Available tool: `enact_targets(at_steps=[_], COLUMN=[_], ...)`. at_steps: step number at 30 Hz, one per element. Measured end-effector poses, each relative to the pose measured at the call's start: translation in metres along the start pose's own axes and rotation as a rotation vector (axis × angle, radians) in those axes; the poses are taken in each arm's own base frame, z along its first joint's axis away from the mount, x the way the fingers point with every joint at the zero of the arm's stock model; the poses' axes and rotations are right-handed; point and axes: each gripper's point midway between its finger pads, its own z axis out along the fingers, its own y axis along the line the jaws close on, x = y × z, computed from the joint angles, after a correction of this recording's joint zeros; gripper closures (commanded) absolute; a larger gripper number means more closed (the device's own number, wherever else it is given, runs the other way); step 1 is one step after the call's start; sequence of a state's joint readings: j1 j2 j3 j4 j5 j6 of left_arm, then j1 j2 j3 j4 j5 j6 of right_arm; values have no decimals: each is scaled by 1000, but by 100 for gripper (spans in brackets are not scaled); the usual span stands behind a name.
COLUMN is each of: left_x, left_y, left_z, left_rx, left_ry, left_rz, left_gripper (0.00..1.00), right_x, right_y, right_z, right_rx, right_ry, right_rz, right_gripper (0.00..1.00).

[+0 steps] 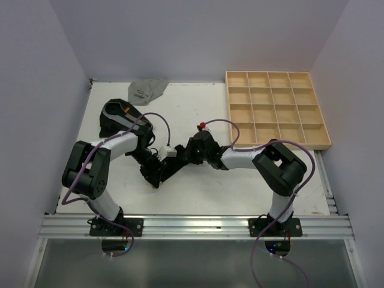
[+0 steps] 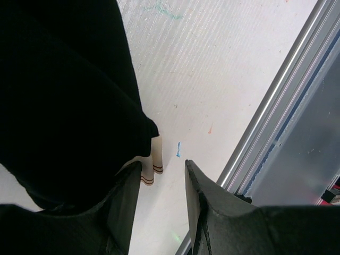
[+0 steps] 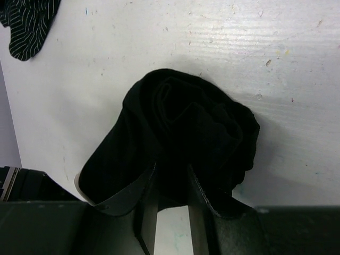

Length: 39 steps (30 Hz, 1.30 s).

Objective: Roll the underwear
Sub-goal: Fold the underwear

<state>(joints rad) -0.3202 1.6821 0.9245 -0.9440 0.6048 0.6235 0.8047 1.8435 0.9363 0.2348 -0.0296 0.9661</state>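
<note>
A black underwear (image 3: 186, 122) lies bunched into a loose roll on the white table, mid-table between my two arms (image 1: 161, 170). My right gripper (image 3: 172, 167) has its fingertips pressed into the near side of the roll, with a fold of black cloth between them. In the left wrist view the same black cloth (image 2: 64, 95) fills the left side, and its tan striped waistband (image 2: 155, 159) peeks out below. My left gripper (image 2: 162, 166) stands open just beside that edge, with the end of the waistband showing between its fingers. Its left finger (image 2: 125, 202) rests against the cloth.
Another black underwear (image 1: 114, 118) with a grey waistband lies behind the left arm, and shows as dark pinstriped cloth (image 3: 26, 24) in the right wrist view. A grey one (image 1: 147, 89) lies at the back edge. The wooden grid tray (image 1: 277, 144) sits back right. A metal rail (image 2: 276, 106) borders the table.
</note>
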Motion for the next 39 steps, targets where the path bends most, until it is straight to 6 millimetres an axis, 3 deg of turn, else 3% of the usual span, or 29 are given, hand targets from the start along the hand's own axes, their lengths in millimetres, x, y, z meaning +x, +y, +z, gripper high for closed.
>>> enact_targets(at_steps=[6,10,18,24,39], left_x=[0,0,2,2,2], left_y=[0,0,0,0,0], left_z=[0,0,1,0,1], left_rx=[4,5,14,16,18], left_ry=[-5,-6,-12,-17,-16], left_rz=[-6,-6,-16,-20,-21], left_gripper=[55,55,55,54,54], right_x=[1,0,1,-14,-35], right_y=[6,7,1,7,-15], right_z=[0,0,-6,-16,-19], right_rx=[-19,-21,4,0,48], right_ry=[10,9,19,-4,-27], right_rz=[-10,-17,-60,-86,-71], right_gripper=[82,100,100,100,100])
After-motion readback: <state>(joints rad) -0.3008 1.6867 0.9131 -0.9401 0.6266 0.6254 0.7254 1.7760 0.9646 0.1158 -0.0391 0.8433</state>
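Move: The underwear's bundled middle lies about 6 cm to the right hand's left, 5 cm back and 2 cm lower, its right-hand end already between the open fingers. From the left hand that middle is some 7 cm ahead and 7 cm to the right, about level. Beyond the bundle, the striped garment sits about 26 cm left and 14 cm ahead of the right hand; the grey cloth is 16 cm left and 25 cm ahead, both some 3 cm lower. The right hand stays low at the underwear's right-hand end while its fingers shut from about a third open, pinching the black fabric there. Keeping that pinch, it lifts about 2 cm and then draws rightward and somewhat forward, some 4 cm in all, away from the left hand, which stays put half open with a finger still on the cloth's near-left edge by the beige band. ##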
